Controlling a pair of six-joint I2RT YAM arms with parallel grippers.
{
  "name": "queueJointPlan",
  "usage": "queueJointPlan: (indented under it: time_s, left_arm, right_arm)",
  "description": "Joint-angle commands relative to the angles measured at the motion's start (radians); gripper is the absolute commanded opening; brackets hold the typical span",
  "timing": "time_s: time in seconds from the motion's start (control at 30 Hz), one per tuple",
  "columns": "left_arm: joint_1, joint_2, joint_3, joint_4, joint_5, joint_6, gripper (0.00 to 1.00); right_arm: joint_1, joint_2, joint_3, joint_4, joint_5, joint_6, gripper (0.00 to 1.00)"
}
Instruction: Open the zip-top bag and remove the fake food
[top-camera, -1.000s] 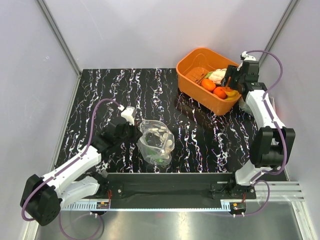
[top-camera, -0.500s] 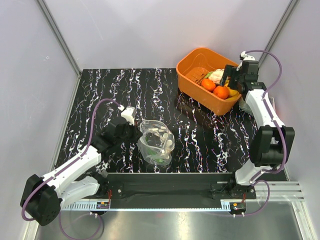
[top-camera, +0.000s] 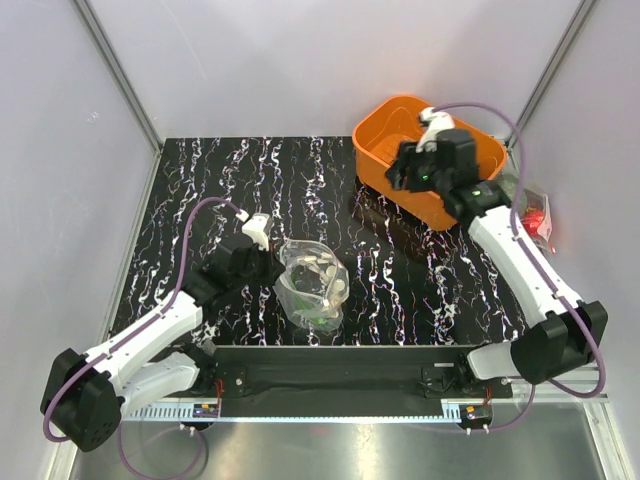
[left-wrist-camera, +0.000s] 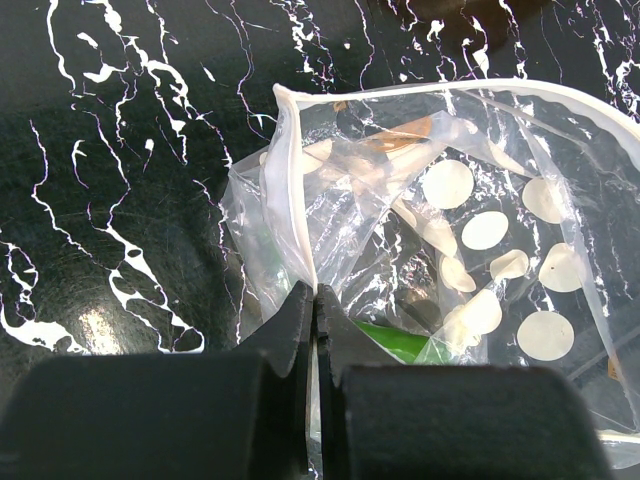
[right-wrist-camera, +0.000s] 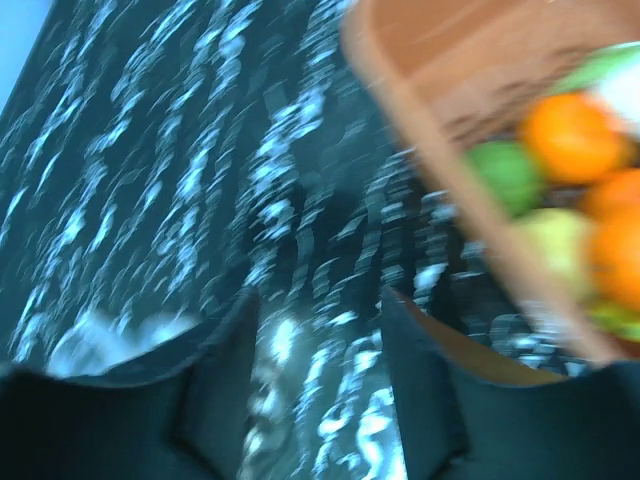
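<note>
The dotted clear zip-top bag (top-camera: 312, 283) lies near the table's front, its mouth spread wide. My left gripper (top-camera: 272, 267) is shut on the bag's white rim (left-wrist-camera: 290, 200), seen pinched between the tips in the left wrist view (left-wrist-camera: 315, 295). Through the plastic (left-wrist-camera: 480, 230) a green piece of fake food (left-wrist-camera: 400, 342) shows. More fake food, orange fruits (right-wrist-camera: 570, 135) and a green piece (right-wrist-camera: 505, 170), sits in the orange bin (top-camera: 375, 130). My right gripper (top-camera: 400, 174) hovers open and empty (right-wrist-camera: 320, 330) over the table just off the bin's wall (right-wrist-camera: 420, 110); that view is blurred.
An undotted clear bag with a red item (top-camera: 535, 210) lies off the table's right edge behind the right arm. Grey walls enclose the table on three sides. The right arm covers most of the bin's contents in the top view.
The right arm has swung left from the bin's right side, across the bin, to its near-left side, showing the undotted bag at the right. Left arm and bag have not moved.
</note>
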Motion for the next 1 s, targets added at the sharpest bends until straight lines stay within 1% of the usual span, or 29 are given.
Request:
queueJointPlan:
  time_s: [0.0, 0.03, 0.13, 0.17, 0.3, 0.37, 0.6, 0.73, 0.97]
  left_arm:
    - [-0.003, -0.012, 0.009, 0.032, 0.018, 0.010, 0.00]
    - [-0.003, -0.014, 0.009, 0.032, 0.016, 0.008, 0.00]
    - [-0.001, -0.012, 0.007, 0.032, 0.016, 0.008, 0.00]
    - [-0.003, -0.011, 0.009, 0.032, 0.015, 0.008, 0.00]
    - [-0.001, -0.014, 0.003, 0.029, 0.012, 0.003, 0.00]
    - [-0.001, -0.014, 0.000, 0.031, 0.012, 0.002, 0.00]
    - [-0.001, -0.031, -0.022, 0.029, 0.005, -0.013, 0.00]
    - [-0.003, -0.049, -0.037, 0.031, 0.001, -0.026, 0.00]
    - [-0.001, -0.074, -0.072, 0.040, -0.007, -0.055, 0.00]
  right_arm:
    - [0.136, -0.018, -0.034, -0.029, -0.008, 0.064, 0.54]
    - [0.212, -0.015, -0.038, -0.024, 0.001, 0.069, 0.51]
    - [0.317, 0.004, -0.049, -0.014, -0.011, 0.103, 0.44]
    - [0.377, 0.010, -0.053, -0.010, -0.032, 0.118, 0.43]
    - [0.509, 0.030, -0.090, 0.043, -0.042, 0.136, 0.38]
    - [0.547, 0.036, -0.119, 0.065, -0.058, 0.143, 0.37]
    - [0.633, 0.131, -0.187, 0.109, -0.082, 0.162, 0.34]
    - [0.682, 0.188, -0.218, 0.131, -0.062, 0.167, 0.33]
    - [0.751, 0.281, -0.212, 0.138, -0.006, 0.158, 0.33]
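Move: The green pepper lies in the bottom of the bag, about 24 cm to the left of the right hand, 23 cm back and 25 cm below it. The bag's open mouth is above it, some 18 cm back, 24 cm left and 20 cm down from that hand. The orange basket's middle is roughly 14 cm ahead, 11 cm right and 20 cm below. From the left hand, the pepper is about 7 cm back, 9 cm right and 9 cm below. The open bag, its rim still pinched by the left hand, is what the right hand swings to from beside the basket: left and back some 30 cm, sinking about 18 cm, mostly in the second half. It turns roughly 40 degrees counter-clockwise, tips down over the mouth, and its fingers narrow to about a third open. Late on, the left hand eases slightly down and back. ##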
